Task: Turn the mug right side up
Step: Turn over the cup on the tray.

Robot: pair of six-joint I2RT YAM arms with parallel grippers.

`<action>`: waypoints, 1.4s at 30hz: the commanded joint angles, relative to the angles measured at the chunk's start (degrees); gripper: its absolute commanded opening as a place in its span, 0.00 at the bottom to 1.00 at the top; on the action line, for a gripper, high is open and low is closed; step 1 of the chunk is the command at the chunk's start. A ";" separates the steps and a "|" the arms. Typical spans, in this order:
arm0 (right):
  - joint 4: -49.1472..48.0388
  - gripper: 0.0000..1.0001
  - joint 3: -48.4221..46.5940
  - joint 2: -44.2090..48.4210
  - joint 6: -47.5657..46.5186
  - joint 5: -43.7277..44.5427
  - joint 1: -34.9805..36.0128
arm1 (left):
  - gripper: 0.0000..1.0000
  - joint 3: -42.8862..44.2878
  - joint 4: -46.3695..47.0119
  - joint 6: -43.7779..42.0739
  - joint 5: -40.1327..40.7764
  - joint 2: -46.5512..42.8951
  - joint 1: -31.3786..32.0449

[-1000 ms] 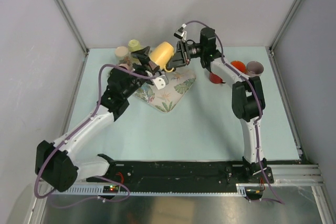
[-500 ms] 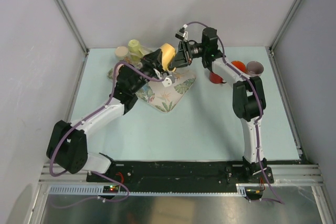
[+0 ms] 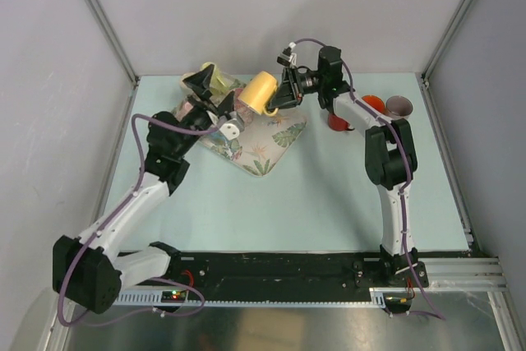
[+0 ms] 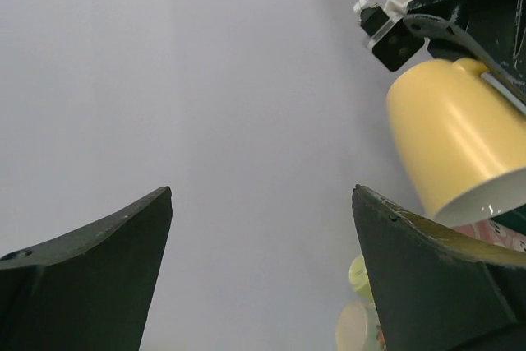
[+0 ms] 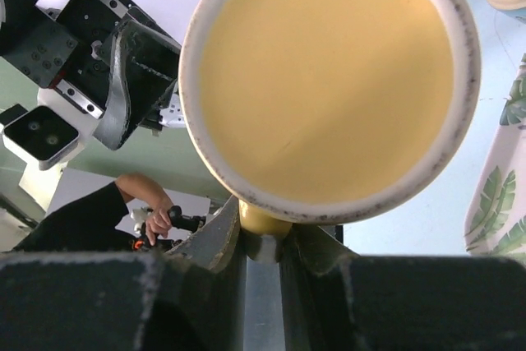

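The yellow mug (image 3: 261, 88) hangs above the far end of the floral mat (image 3: 263, 150), lying tilted on its side. My right gripper (image 3: 280, 93) is shut on its handle. In the right wrist view the mug's yellow bottom (image 5: 329, 80) faces the camera, and the handle (image 5: 265, 232) is pinched between my fingers. My left gripper (image 3: 215, 92) is open and empty, just left of the mug and apart from it. In the left wrist view the mug (image 4: 452, 137) shows at upper right, its white-lined mouth facing down and right, beyond my open left gripper (image 4: 263, 269).
Two red cups (image 3: 337, 121) (image 3: 374, 103) and a pinkish cup (image 3: 400, 106) stand at the back right. A pale green cup (image 3: 210, 70) and a beige cup (image 4: 357, 330) stand at the back left. Enclosure walls ring the table.
My left gripper has drawn back to the left, away from the mug, and stands open. The mug stays in my right gripper, shifted slightly.
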State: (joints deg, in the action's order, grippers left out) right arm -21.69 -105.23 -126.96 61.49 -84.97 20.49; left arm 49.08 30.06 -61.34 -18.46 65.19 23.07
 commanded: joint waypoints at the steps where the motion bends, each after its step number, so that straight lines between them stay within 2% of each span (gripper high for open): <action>1: -4.16 0.00 -1.11 4.91 0.67 -13.02 -0.01 | 0.95 -2.11 -3.87 -0.33 -3.74 -2.00 -1.35; 8: -4.02 0.00 -1.88 5.56 1.22 -13.00 0.45 | 0.91 -3.23 -4.02 -6.18 -8.72 0.97 -1.19; 12: -3.62 0.00 -1.42 6.26 1.28 -13.09 0.62 | 0.86 -2.45 -2.77 -11.36 -7.40 3.95 0.12; 18: -3.24 0.00 -1.16 6.41 1.19 -13.09 1.28 | 0.81 -3.23 16.42 -13.71 -0.13 11.21 3.23; 21: -2.62 0.00 -1.12 6.38 0.99 -13.11 1.45 | 0.70 -2.28 22.73 -13.56 1.72 14.72 3.92; 25: -1.97 0.00 -0.94 6.56 0.71 -13.12 1.48 | 0.55 -0.64 24.16 -12.88 2.28 16.66 4.09; 27: -1.69 0.00 -0.83 6.62 0.51 -13.12 1.53 | 0.40 -0.47 24.23 -12.30 1.76 16.84 4.13; 30: -0.76 0.00 -0.74 6.52 -0.08 -13.12 1.61 | 0.10 -0.87 24.25 -9.45 1.74 16.40 4.35; 31: -0.43 0.00 -0.75 6.45 -0.24 -13.12 1.68 | 0.05 -1.16 24.16 -8.55 2.23 16.25 4.57; 34: 0.07 0.01 -0.72 6.36 -0.73 -12.88 1.67 | 0.01 -2.20 22.90 -5.84 3.21 15.10 5.09; 36: -1.99 0.11 -0.21 6.59 -0.82 -12.18 1.42 | 0.00 -2.42 19.85 -4.04 4.17 13.62 5.48; 39: -5.47 0.37 0.29 7.02 -1.13 -9.59 0.11 | 0.00 -1.55 10.68 0.14 5.63 10.13 5.83; 42: -7.58 0.56 -0.06 7.64 -1.81 -7.30 -1.57 | 0.00 1.10 -0.26 8.01 8.57 6.73 6.24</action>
State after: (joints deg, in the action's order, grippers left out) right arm -20.38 -104.33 -124.18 64.23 -85.69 20.80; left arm 45.91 40.47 -66.54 -13.47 78.94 28.18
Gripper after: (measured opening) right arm 0.456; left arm 0.060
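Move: From the left hand, the yellow mug hangs about 9 cm to the right, 3 cm ahead and 6 cm lower, its mouth facing away from the right fingers. The right hand holds it by the handle, its middle about 4 cm ahead, 3 cm left and 1 cm below. On the tray some 27 cm below the left hand stand the pink mug 4 cm right and level with it, and the dark green mug 11 cm right and 2 cm ahead. The left hand sinks about 8 cm, forward and right, and pinches the yellow mug's rim; the right fingers start opening. ##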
